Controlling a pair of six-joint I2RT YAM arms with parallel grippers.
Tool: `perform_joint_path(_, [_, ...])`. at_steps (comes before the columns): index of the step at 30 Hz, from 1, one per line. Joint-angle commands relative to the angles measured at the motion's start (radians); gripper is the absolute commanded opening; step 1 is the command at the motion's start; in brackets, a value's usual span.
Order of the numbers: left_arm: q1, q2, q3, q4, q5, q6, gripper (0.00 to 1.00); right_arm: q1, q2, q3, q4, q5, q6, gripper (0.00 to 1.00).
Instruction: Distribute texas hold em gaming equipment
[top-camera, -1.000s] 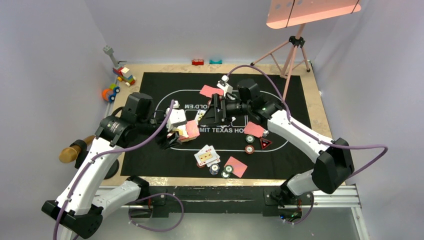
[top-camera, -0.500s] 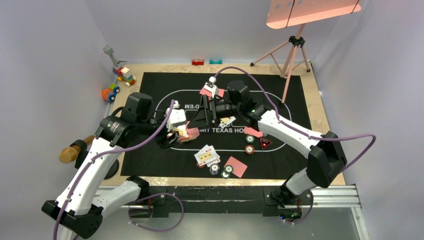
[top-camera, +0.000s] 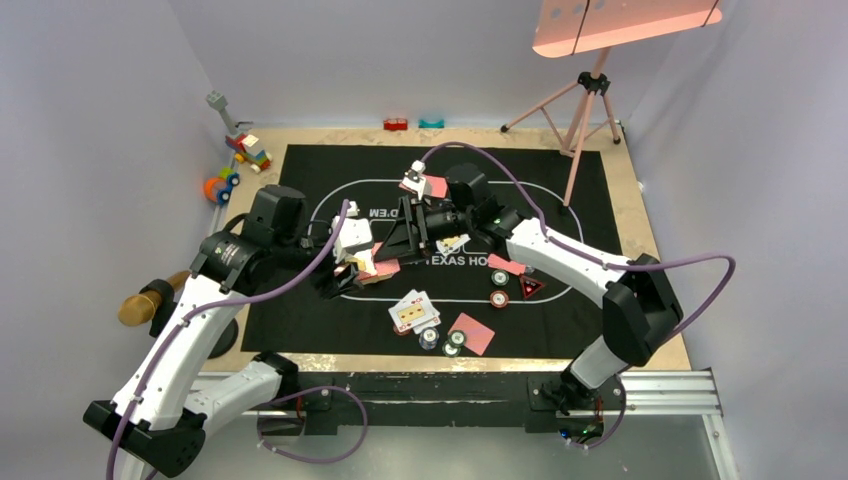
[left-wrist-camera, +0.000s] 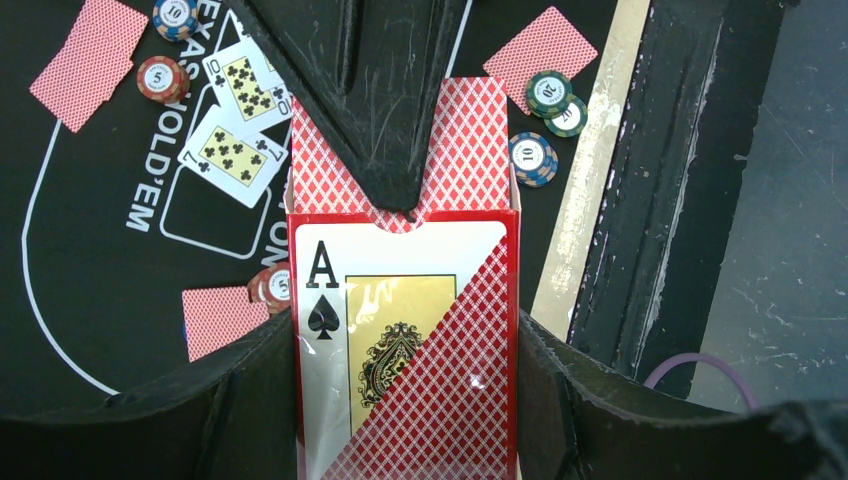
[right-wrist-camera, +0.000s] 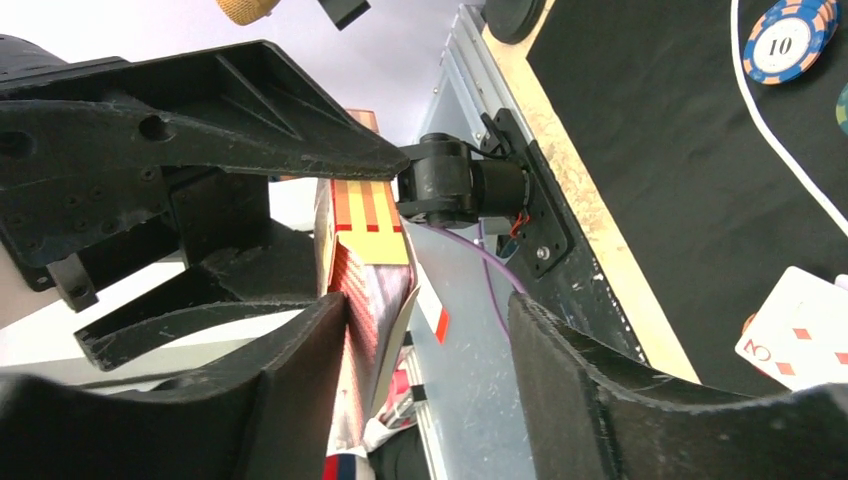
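My left gripper (top-camera: 358, 266) (left-wrist-camera: 405, 410) is shut on a red card box (left-wrist-camera: 405, 340) printed with an ace of spades. Red-backed cards (left-wrist-camera: 470, 150) stick out of its open top. My right gripper (top-camera: 392, 242) (right-wrist-camera: 430, 330) stands open around the top of those cards (right-wrist-camera: 365, 290); one finger (right-wrist-camera: 290, 400) touches them and the other stays apart. On the black mat (top-camera: 330, 320) lie face-up cards (top-camera: 413, 311), red-backed cards (top-camera: 472, 333) (top-camera: 507, 263), poker chips (top-camera: 499, 297) (top-camera: 442, 341) and a triangle marker (top-camera: 530, 287).
Colourful toy blocks (top-camera: 248, 150) (top-camera: 222, 185) lie off the mat's far left corner. Two small bricks (top-camera: 397, 124) (top-camera: 431, 123) sit by the back wall. A pink tripod (top-camera: 585, 100) stands at the back right, and a brown handle (top-camera: 150, 300) lies on the left.
My right arm has swung left from the mat's middle to the card box, and its jaws have narrowed around the protruding cards. The left arm has held still with the box.
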Motion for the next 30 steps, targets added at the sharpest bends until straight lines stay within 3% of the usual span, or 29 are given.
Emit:
perform_joint_path(1, [0.008,-0.004,0.024,0.044,0.025,-0.003,0.0,-0.03,-0.064,-0.019,0.01,-0.034,0.001,0.58])
perform_joint_path(12, [0.007,0.012,0.043,0.041,0.029,-0.004,0.0,-0.068,-0.136,-0.07,-0.036,-0.046,-0.023,0.38])
perform_joint_path(18, [0.007,0.01,0.041,0.039,0.026,-0.002,0.0,-0.127,-0.186,-0.073,-0.057,-0.071,-0.023,0.05])
perform_joint_path(30, [0.007,0.005,0.041,0.029,0.023,0.006,0.0,-0.301,-0.252,-0.058,-0.19,-0.09,-0.121,0.0])
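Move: The top card of the deck in the left gripper's box is right at the right hand: its middle lies about 3 cm left and 2 cm back, roughly level, with one fingertip already on its exposed back. The clubs cards on the mat lie some 12 cm ahead, 6 cm right and 24 cm below that hand; the face-up red cards about 5 cm back, 4 cm right, equally low. From the left hand, the top card's middle is about 7 cm right and 1 cm ahead. Draw the right gripper to the right, about 9 cm in all, dragging the top card out of the box end with the fingertip that already rests on it. Shut the fingers fully on the way to pinch the card, then carry it up some 4 cm and a little forward, turning slightly clockwise. Keep the left gripper still, holding the box. ##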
